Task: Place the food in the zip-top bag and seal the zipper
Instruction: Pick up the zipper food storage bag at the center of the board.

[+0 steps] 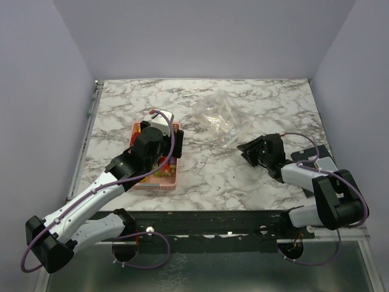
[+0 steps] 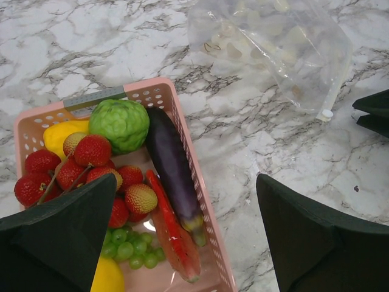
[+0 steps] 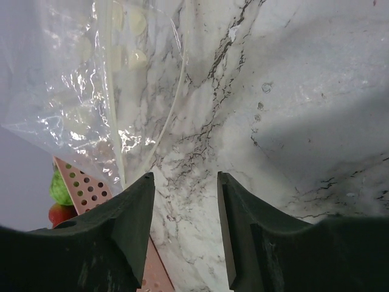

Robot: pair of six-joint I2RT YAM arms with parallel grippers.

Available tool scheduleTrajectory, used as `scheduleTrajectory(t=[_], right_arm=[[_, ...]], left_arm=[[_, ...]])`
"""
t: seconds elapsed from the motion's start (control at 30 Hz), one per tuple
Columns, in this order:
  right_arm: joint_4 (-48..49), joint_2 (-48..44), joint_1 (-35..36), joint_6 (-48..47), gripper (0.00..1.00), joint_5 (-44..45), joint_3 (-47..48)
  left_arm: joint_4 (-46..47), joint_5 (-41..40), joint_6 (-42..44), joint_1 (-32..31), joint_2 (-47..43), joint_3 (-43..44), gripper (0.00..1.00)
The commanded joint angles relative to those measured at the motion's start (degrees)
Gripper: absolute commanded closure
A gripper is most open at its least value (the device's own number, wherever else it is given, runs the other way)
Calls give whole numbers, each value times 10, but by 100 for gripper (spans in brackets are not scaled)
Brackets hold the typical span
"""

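Observation:
The food lies in a pink basket point(image 2: 182, 131): a dark purple eggplant point(image 2: 173, 167), a round green fruit point(image 2: 120, 125), a red berry cluster point(image 2: 91, 152) and a yellow fruit point(image 2: 61, 135). My left gripper point(image 2: 185, 237) hovers open above the basket's right side, holding nothing; it also shows from above point(image 1: 159, 137). The clear zip-top bag point(image 1: 219, 118) lies crumpled on the marble to the right of the basket, and its whitish zipper point(image 3: 176, 103) runs ahead of my right gripper point(image 3: 185, 201). That gripper stands open low over bare marble, just short of the bag's edge point(image 3: 73, 109).
Green grapes point(image 2: 127, 246) and a red watermelon slice point(image 2: 176, 234) share the basket. The right gripper's dark fingers point(image 2: 372, 112) show beside the bag's corner in the left wrist view. Grey walls surround the marble table point(image 1: 267, 97).

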Motion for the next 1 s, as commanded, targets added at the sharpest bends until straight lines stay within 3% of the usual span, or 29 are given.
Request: scheduleTrajectory(t=[0.0, 0.37, 0.97], right_arm=[[80, 30, -6, 46, 50, -6, -13], [230, 132, -20, 127, 52, -11, -33], [335, 245, -32, 151, 53, -16, -9]], left_arm=[[-3, 6, 6, -1, 1, -5, 1], [-4, 8, 7, -1, 4, -5, 1], [-5, 21, 10, -1, 16, -2, 1]])
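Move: Just ahead of the right hand lies the bag's open zipper edge, about 7 cm forward, 3 cm left and 4 cm lower; the bag's middle is roughly 14 cm forward and 9 cm left. The slider corner is some 4 cm forward and 6 cm left, and the pink basket about 32 cm left, level with the hand. From the left hand the zipper edge lies about 12 cm forward, 22 cm right and 22 cm down. Creeping low over the board, the right hand slides forward about 5 cm towards the bag's zipper edge, sinking some 2.5 cm in the first half and then staying level. The wrist rolls its left side up about 15 degrees and turns a little clockwise, bringing the half-open fingertips to either side of the edge near the slider; contact can't be made out. ##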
